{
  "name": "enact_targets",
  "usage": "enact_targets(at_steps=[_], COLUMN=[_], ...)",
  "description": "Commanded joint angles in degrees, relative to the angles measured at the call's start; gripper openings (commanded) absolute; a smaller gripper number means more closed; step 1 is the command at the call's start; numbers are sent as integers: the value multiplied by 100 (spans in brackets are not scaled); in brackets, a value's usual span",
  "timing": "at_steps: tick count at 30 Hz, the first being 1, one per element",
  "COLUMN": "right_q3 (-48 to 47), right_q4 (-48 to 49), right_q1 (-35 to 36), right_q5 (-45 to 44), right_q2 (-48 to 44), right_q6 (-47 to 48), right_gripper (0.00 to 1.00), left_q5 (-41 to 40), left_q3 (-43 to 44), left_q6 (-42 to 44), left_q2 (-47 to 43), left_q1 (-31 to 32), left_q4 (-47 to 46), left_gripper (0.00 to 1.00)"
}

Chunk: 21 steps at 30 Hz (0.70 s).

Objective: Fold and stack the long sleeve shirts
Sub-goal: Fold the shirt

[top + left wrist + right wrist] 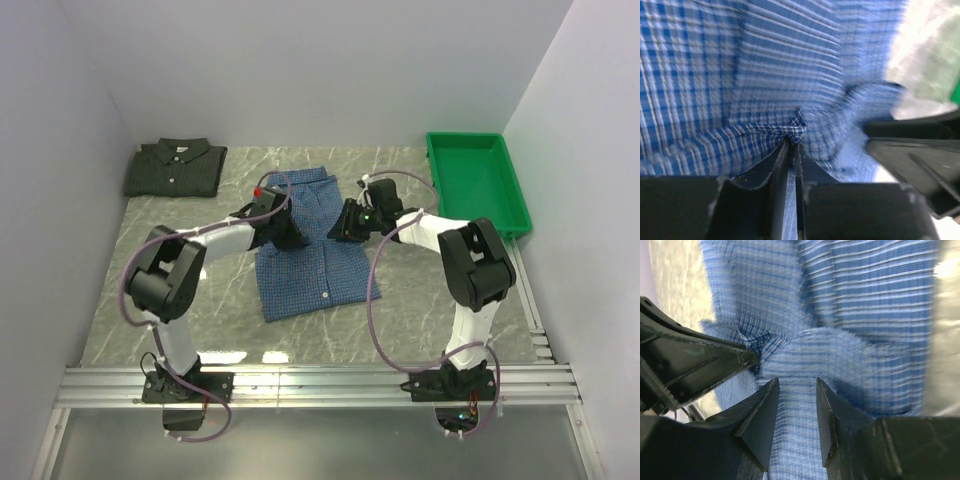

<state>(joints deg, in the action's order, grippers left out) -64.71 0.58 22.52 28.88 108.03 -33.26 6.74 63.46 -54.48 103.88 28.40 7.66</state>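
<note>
The blue check shirt (pixel 315 275) lies partly folded in the middle of the table. My left gripper (pixel 290 238) is at its left side. In the left wrist view that gripper (pixel 794 142) is shut on a small bunched pinch of the blue cloth (pixel 765 65). My right gripper (pixel 340 228) is close by, on the shirt's upper right. In the right wrist view it (pixel 796 382) stands open just over a fold of the blue fabric (pixel 865 315), with nothing gripped. The dark green-grey shirt (pixel 175 168) lies folded at the back left corner.
A green plastic tray (pixel 478 180) stands at the back right against the wall. White walls close in the left, back and right sides. The two grippers are a few centimetres apart, each showing in the other's wrist view.
</note>
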Motion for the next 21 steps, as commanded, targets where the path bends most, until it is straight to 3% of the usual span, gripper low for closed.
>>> enact_targets(at_steps=[1,8,10,16,21], right_q3=[230,380,319,371,397], right_q4=[872,734,523,548,776], right_q1=[-361,-617,-600,-390,252], right_q5=[284,65,21,433,583], right_q2=[280,307,18,-888,-1144], right_q6=[-295,-164,-76,-295,-620], right_gripper=[43,42,42,42,42], left_q5=[-217,-419,-454,-657,-920], left_q3=[149,227,316,571,-26], left_q6=[-168,-72,24,183,-19], left_q2=[378,678,468,-665,-1474], left_q1=[-116,-151,-142,-81,-151], left_q4=[-177,7,112,701,790], left_gripper=[15,18,21,41,39])
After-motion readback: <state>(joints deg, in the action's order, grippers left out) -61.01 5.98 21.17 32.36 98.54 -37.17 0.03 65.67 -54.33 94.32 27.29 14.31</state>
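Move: The shirt's cross fold is right under the left hand, about 1 cm ahead and 3 cm below, with a small peak of cloth between its nearly shut fingertips; from the half-open right hand, the fold's right part lies some 2 cm ahead, 3 cm to the right and 4 cm below. From the left hand, the button is about 12 cm back and 6 cm right, and the collar end some 18 cm straight ahead. The green tray's middle lies about 15 cm ahead and 35 cm right of the right hand. Both hands first sink about 3 cm towards the shirt's cross fold, the left easing barely 1 cm forward with the small peak of cloth between its fingertips, the right, fingers kept half open, swinging about 4 cm to the right and a little forward as it goes down. After a short stay low, the left opens its fingers to somewhat under half and lets go of the peak, then both climb some 10 cm clear of the shirt, the left drifting a couple of centimetres left and the right coming back left to over where it started. ##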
